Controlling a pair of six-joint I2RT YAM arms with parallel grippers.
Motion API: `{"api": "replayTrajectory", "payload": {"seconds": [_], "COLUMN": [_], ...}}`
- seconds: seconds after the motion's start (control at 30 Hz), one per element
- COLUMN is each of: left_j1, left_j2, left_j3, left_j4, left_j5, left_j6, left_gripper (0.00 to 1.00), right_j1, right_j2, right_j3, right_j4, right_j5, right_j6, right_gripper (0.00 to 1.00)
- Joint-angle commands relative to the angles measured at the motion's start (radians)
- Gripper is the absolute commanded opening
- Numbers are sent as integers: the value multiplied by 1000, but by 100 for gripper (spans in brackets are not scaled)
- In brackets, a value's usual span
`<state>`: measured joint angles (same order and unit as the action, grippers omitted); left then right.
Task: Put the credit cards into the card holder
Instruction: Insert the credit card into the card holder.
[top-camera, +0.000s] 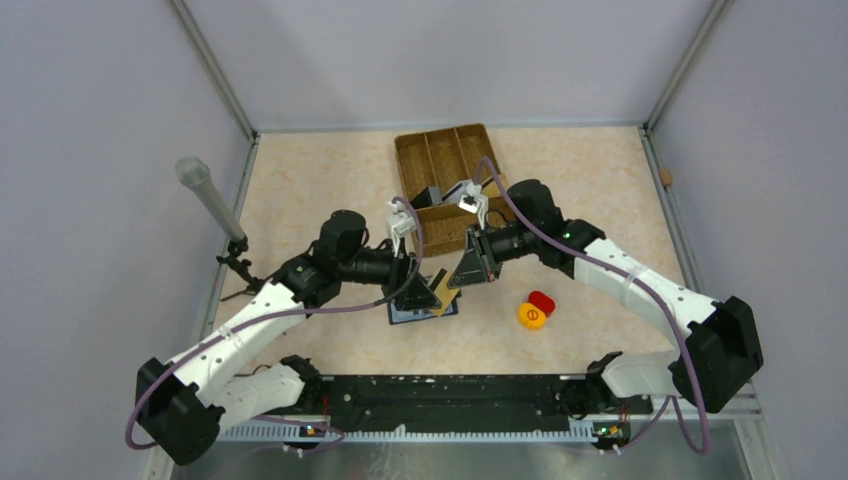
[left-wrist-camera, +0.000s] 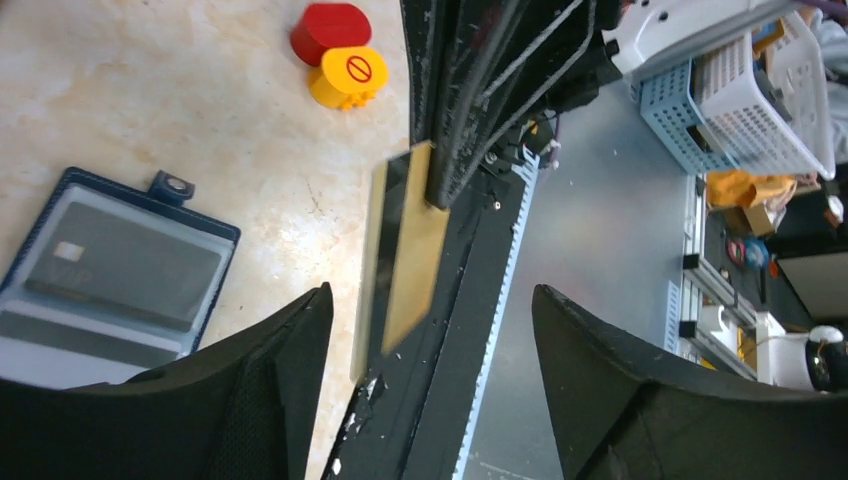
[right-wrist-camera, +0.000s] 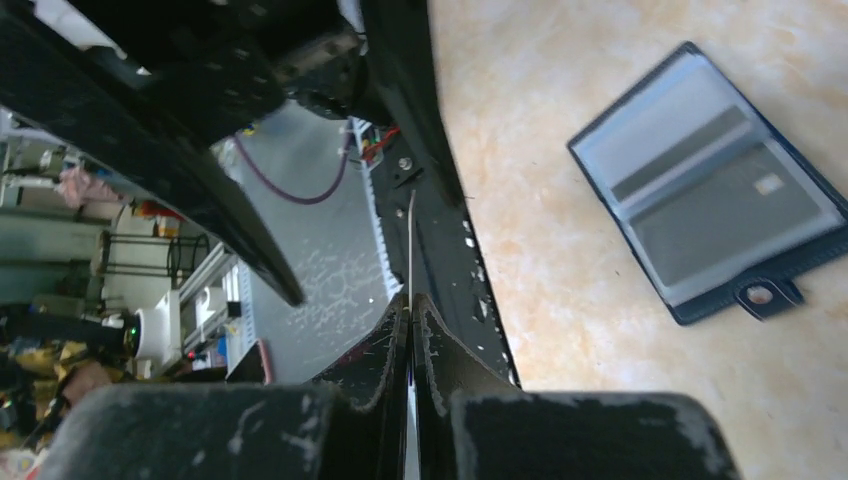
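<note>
The card holder (top-camera: 420, 313) lies open on the table, dark blue outside and blue-grey inside (left-wrist-camera: 80, 340) (right-wrist-camera: 670, 110). One grey credit card (left-wrist-camera: 120, 265) (right-wrist-camera: 730, 220) sits in its slot. Another credit card, gold-faced (top-camera: 441, 291) (left-wrist-camera: 410, 250), hangs in the air above the card holder. My right gripper (top-camera: 463, 272) (right-wrist-camera: 410, 300) is shut on it, and that view shows the card edge-on (right-wrist-camera: 410, 235). My left gripper (top-camera: 411, 277) (left-wrist-camera: 432, 295) is open, its fingers on either side of the gold card and apart from it.
A red and a yellow round piece (top-camera: 535, 309) (left-wrist-camera: 340, 50) lie right of the holder. The brown woven divided tray (top-camera: 450, 175) stands at the back centre. A grey cylinder on a stand (top-camera: 205, 195) rises at the left edge. The black rail (top-camera: 440, 395) runs along the near edge.
</note>
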<state>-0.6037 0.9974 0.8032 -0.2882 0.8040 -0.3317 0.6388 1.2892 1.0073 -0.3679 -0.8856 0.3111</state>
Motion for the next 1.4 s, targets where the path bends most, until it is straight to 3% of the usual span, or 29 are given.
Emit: {"api": "replayTrajectory", "payload": {"seconds": [0.0, 0.1, 0.37, 0.43, 0.67, 0.77, 0.83, 0.87, 0.9, 0.97, 1.03, 1.1, 1.23, 1.37], "left_j1": [-48, -57, -58, -57, -58, -57, -58, -57, -58, -58, -57, -58, -57, -52], "left_j2": [53, 73, 55, 56, 61, 60, 60, 60, 59, 51, 25, -5, -26, 22], "left_j3": [38, 33, 5, -8, -22, -32, -41, -48, -57, -80, -120, -178, -276, -323], "left_j4": [-3, -8, 75, 99, 109, 128, 144, 153, 165, 181, 192, 208, 258, 245], "left_j5": [17, 9, 15, 22, 14, 26, 48, 63, 76, 76, 22, -66, -330, -577], "left_j6": [16, 6, -47, -61, -67, -79, -89, -95, -101, -118, -139, -166, -261, -457], "left_gripper": [69, 56, 63, 60, 36, 20, 0, 0, 0, 0, 0, 0, 0, 0], "right_j1": [22, 22, 28, 30, 30, 30, 30, 30, 30, 30, 30, 32, 108, 219], "right_j2": [-22, -21, 2, 5, 11, 12, 14, 18, 18, 21, 20, 10, -43, -21], "right_j3": [10, 15, 27, 23, 23, 22, 24, 26, 25, 18, 2, -17, -59, -100], "right_j4": [132, 134, 35, 28, -5, -10, -17, -20, -22, -11, -6, -8, 5, 15], "right_j5": [-118, -130, -147, -146, -144, -142, -129, -116, -91, -38, 39, 205, 625, 964], "right_j6": [8, -1, -88, -101, -133, -136, -139, -138, -131, -102, -67, -15, 105, 215], "right_gripper": [0, 0, 0, 0, 0, 0, 0, 2, 14, 45, 61, 67, 69, 70]}}
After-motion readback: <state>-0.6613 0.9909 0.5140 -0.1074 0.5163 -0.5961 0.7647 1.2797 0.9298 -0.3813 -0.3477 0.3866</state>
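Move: The yellow card, held in the right fingers, stands about 3 cm to the left hand's right, 1 cm ahead and 1 cm lower; from the right hand its middle is some 3 cm left, 2 cm back and 1 cm lower. From the left hand, the open card holder lies about 5 cm ahead, 3 cm left and 18 cm below, and the yellow cap some 22 cm right, 1 cm ahead and 18 cm below. Left pinches the yellow card, right releases and withdraws down-forward, left lowers it some 8 cm toward the holder. ##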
